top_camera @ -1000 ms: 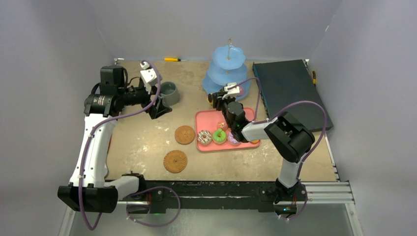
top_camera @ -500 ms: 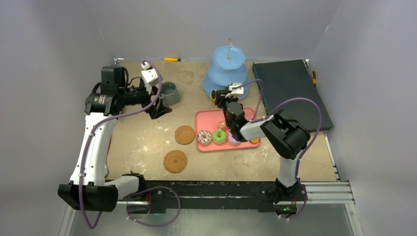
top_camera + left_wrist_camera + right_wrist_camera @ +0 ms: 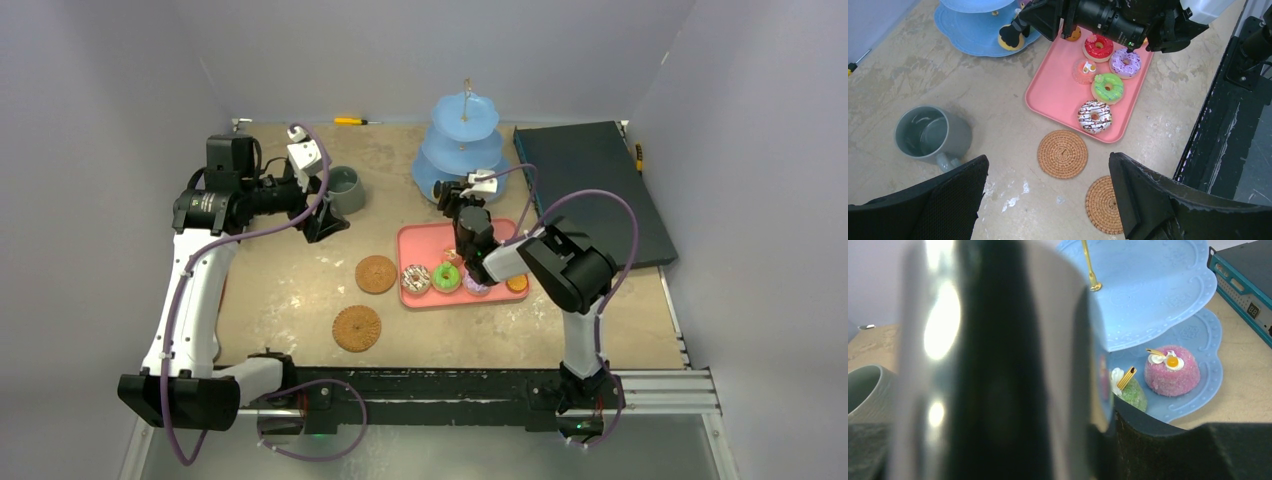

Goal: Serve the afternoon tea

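My right gripper (image 3: 447,197) is shut on the black tongs (image 3: 993,365), which fill its wrist view. The tongs' tips (image 3: 1010,35) are at a yellow doughnut (image 3: 1009,44) on the lowest tier of the blue stand (image 3: 465,150). That tier also carries a pink cupcake (image 3: 1172,371) and a green cake (image 3: 1134,393). White (image 3: 1094,116), green (image 3: 1107,87), purple (image 3: 1125,62) and red (image 3: 1099,47) doughnuts lie on the pink tray (image 3: 425,243). My left gripper (image 3: 325,222) hangs open and empty beside the grey-green mug (image 3: 346,188). Two woven coasters (image 3: 376,274) (image 3: 357,328) lie below it.
A dark teal box (image 3: 590,190) lies at the back right, close to the stand. A yellow screwdriver (image 3: 350,121) rests by the back wall. The black rail (image 3: 1228,125) runs along the table's near edge.
The right arm has swung a little left and its gripper has crept closer to the stand's lowest tier. The left arm has stayed put.
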You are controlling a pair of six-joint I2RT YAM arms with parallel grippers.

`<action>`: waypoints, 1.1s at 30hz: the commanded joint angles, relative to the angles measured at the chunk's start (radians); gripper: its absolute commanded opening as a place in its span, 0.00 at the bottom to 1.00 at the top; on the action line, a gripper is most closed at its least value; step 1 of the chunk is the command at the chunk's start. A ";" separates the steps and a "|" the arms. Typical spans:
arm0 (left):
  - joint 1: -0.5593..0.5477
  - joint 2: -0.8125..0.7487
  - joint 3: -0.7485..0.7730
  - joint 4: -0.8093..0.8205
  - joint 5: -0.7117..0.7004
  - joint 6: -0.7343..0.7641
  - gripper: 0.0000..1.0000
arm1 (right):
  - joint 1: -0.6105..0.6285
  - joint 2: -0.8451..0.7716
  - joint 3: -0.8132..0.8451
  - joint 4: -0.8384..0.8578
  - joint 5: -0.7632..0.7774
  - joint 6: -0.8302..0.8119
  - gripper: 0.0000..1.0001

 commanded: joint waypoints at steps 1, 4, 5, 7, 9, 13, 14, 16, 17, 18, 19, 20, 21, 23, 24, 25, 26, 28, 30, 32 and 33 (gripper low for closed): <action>0.003 0.005 0.017 0.003 0.021 0.009 0.90 | -0.002 -0.005 0.053 0.065 0.040 0.012 0.49; 0.003 0.005 0.016 0.003 0.021 0.008 0.90 | -0.002 0.004 0.063 0.071 0.042 0.014 0.54; 0.003 0.005 0.016 0.003 0.021 0.009 0.90 | -0.002 0.009 0.068 0.071 0.041 0.013 0.57; 0.004 0.004 0.017 0.003 0.020 0.008 0.90 | -0.002 0.015 0.078 0.072 0.042 0.013 0.62; 0.004 0.004 0.017 0.003 0.019 0.008 0.90 | -0.002 0.012 0.076 0.075 0.041 0.018 0.66; 0.004 0.002 0.017 0.003 0.017 0.008 0.90 | 0.000 -0.007 0.054 0.080 0.029 0.017 0.70; 0.004 0.002 0.018 0.002 0.018 0.009 0.90 | 0.000 -0.018 0.042 0.080 0.024 0.019 0.70; 0.004 0.002 0.018 0.000 0.018 0.009 0.90 | 0.001 -0.049 0.008 0.080 0.010 0.025 0.70; 0.004 0.001 0.019 -0.001 0.018 0.010 0.90 | 0.003 -0.070 -0.015 0.079 -0.001 0.031 0.70; 0.004 0.000 0.019 -0.002 0.019 0.011 0.90 | 0.006 -0.092 -0.040 0.076 -0.011 0.034 0.70; 0.004 0.001 0.019 -0.003 0.019 0.012 0.90 | 0.010 -0.121 -0.065 0.072 -0.023 0.036 0.70; 0.004 0.002 0.019 -0.003 0.019 0.012 0.90 | 0.018 -0.150 -0.091 0.065 -0.037 0.036 0.70; 0.004 0.002 0.019 -0.005 0.021 0.012 0.90 | 0.029 -0.179 -0.117 0.057 -0.050 0.037 0.70; 0.004 0.003 0.017 -0.005 0.022 0.012 0.90 | 0.050 -0.253 -0.177 0.039 -0.063 0.034 0.70; 0.004 0.004 0.017 -0.004 0.022 0.012 0.90 | 0.060 -0.289 -0.205 0.032 -0.073 0.034 0.70; 0.003 0.004 0.015 -0.005 0.023 0.012 0.90 | 0.072 -0.321 -0.235 0.024 -0.083 0.031 0.70; 0.004 0.004 0.014 -0.004 0.023 0.013 0.90 | 0.088 -0.351 -0.262 0.012 -0.084 0.024 0.70; 0.004 0.004 0.015 -0.006 0.021 0.014 0.90 | 0.123 -0.413 -0.308 -0.021 -0.091 0.012 0.70; 0.004 0.005 0.018 -0.007 0.022 0.014 0.90 | 0.158 -0.466 -0.349 -0.058 -0.093 0.017 0.70; 0.004 0.008 0.018 -0.006 0.025 0.011 0.90 | 0.201 -0.507 -0.378 -0.109 -0.066 0.032 0.70; 0.003 0.009 0.019 -0.005 0.027 0.008 0.90 | 0.225 -0.524 -0.392 -0.128 -0.047 0.040 0.70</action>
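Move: The yellow cake is between the right hand's fingers on the stand's bottom tier, its middle about 1 cm below the hand. The green cake sits some 5 cm to the right of the yellow one, level with it, and the purple cake about 9 cm to the right and 1 cm farther out. The pink cupcake on the tray lies roughly 15 cm back and 2 cm right of the right hand. From the left hand the yellow cake is about 19 cm ahead, 21 cm right and 17 cm lower. The yellow cake is let go on the bottom tier: the right fingers spread from about half to some two-thirds open while the hand eases barely a centimetre forward and up. The open hand then pulls back quickly towards its base, about 12 cm from its farthest reach, rising some 5 cm to clear the stand and turning roughly 15 degrees counter-clockwise. ##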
